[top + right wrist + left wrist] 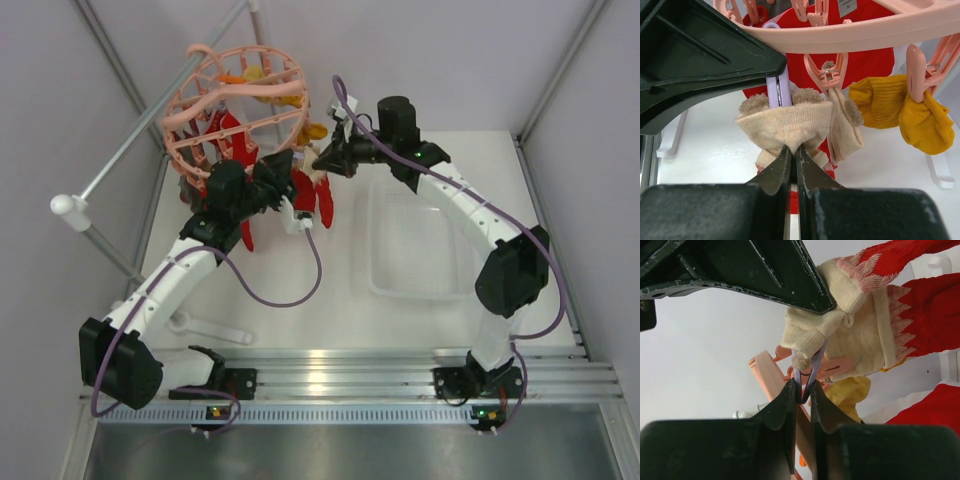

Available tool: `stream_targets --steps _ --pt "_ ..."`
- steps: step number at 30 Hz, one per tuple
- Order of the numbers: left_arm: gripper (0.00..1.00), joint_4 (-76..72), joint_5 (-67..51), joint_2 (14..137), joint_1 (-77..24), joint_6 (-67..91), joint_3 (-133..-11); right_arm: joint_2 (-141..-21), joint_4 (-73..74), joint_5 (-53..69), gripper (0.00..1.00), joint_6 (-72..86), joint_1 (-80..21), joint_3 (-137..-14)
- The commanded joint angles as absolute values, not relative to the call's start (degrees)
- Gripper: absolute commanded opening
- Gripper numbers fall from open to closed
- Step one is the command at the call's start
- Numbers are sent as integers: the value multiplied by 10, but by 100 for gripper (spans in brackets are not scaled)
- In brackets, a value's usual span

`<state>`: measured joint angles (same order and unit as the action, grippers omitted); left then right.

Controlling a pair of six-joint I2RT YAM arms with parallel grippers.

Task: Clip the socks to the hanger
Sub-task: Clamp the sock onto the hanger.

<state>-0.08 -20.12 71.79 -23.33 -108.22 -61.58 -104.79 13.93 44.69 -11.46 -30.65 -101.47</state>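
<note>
The salmon-pink hanger hangs at the back left, and its ring crosses the top of the right wrist view. My left gripper is shut on the handles of a lavender clip peg under the ring. My right gripper is shut on the cream cuff of a red sock and holds it up at that peg. A second cream-cuffed sock hangs from a pink peg. A mustard-yellow sock is clipped at the right. The two grippers meet below the hanger.
A clear plastic tray lies on the white table under the right arm. The grey metal rail runs diagonally at the left with a white end knob. A white scoop-like piece lies near the left base.
</note>
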Motion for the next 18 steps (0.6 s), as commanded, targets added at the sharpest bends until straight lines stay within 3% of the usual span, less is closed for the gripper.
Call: stream_targets --steps 1,2,5,9,15,18 --pt "17 -19 -226 728 -233 -1078 -606 -1047 107 461 0 -112 -318 -1051" --pt "31 -19 -223 728 -233 -1078 -606 -1047 109 460 0 -115 -318 -1050" --pt "48 -32 -222 726 -233 -1077 -602 -1046 114 457 0 -121 -318 -1049" --pt "59 -37 -218 719 -233 -1066 -599 -1047 113 451 0 -124 -318 -1048" --pt "91 -71 -219 687 -233 -1029 -564 -1052 112 442 0 -127 -316 -1049" --pt "97 -69 -235 655 -233 -978 -549 -1051 109 436 0 -127 -313 -1046"
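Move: The lilac clip's levers are already squeezed between the left fingers; the held cream cuff lies about 3 cm right, 1 cm ahead and 4 cm below that hand, the ring straight above it by some 2 cm. From the right hand, which pinches the cuff, the clip jaws are about 2 cm left and 3 cm up, level fore and aft. Left of that hand by 2 cm, the clipped cream sock hangs 4 cm ahead and the mustard sock 7 cm ahead, both roughly level in height. The left fingers spread from their squeeze on the lilac clip's levers to almost wide open, letting the clip shut on the cream cuff, while that hand sinks about 3 cm below the ring and, right at the end, starts easing back towards the base by about 1 cm. The right hand stays put with its fingers shut, still pinching the sock and holding the cuff in place at the clip jaws. ##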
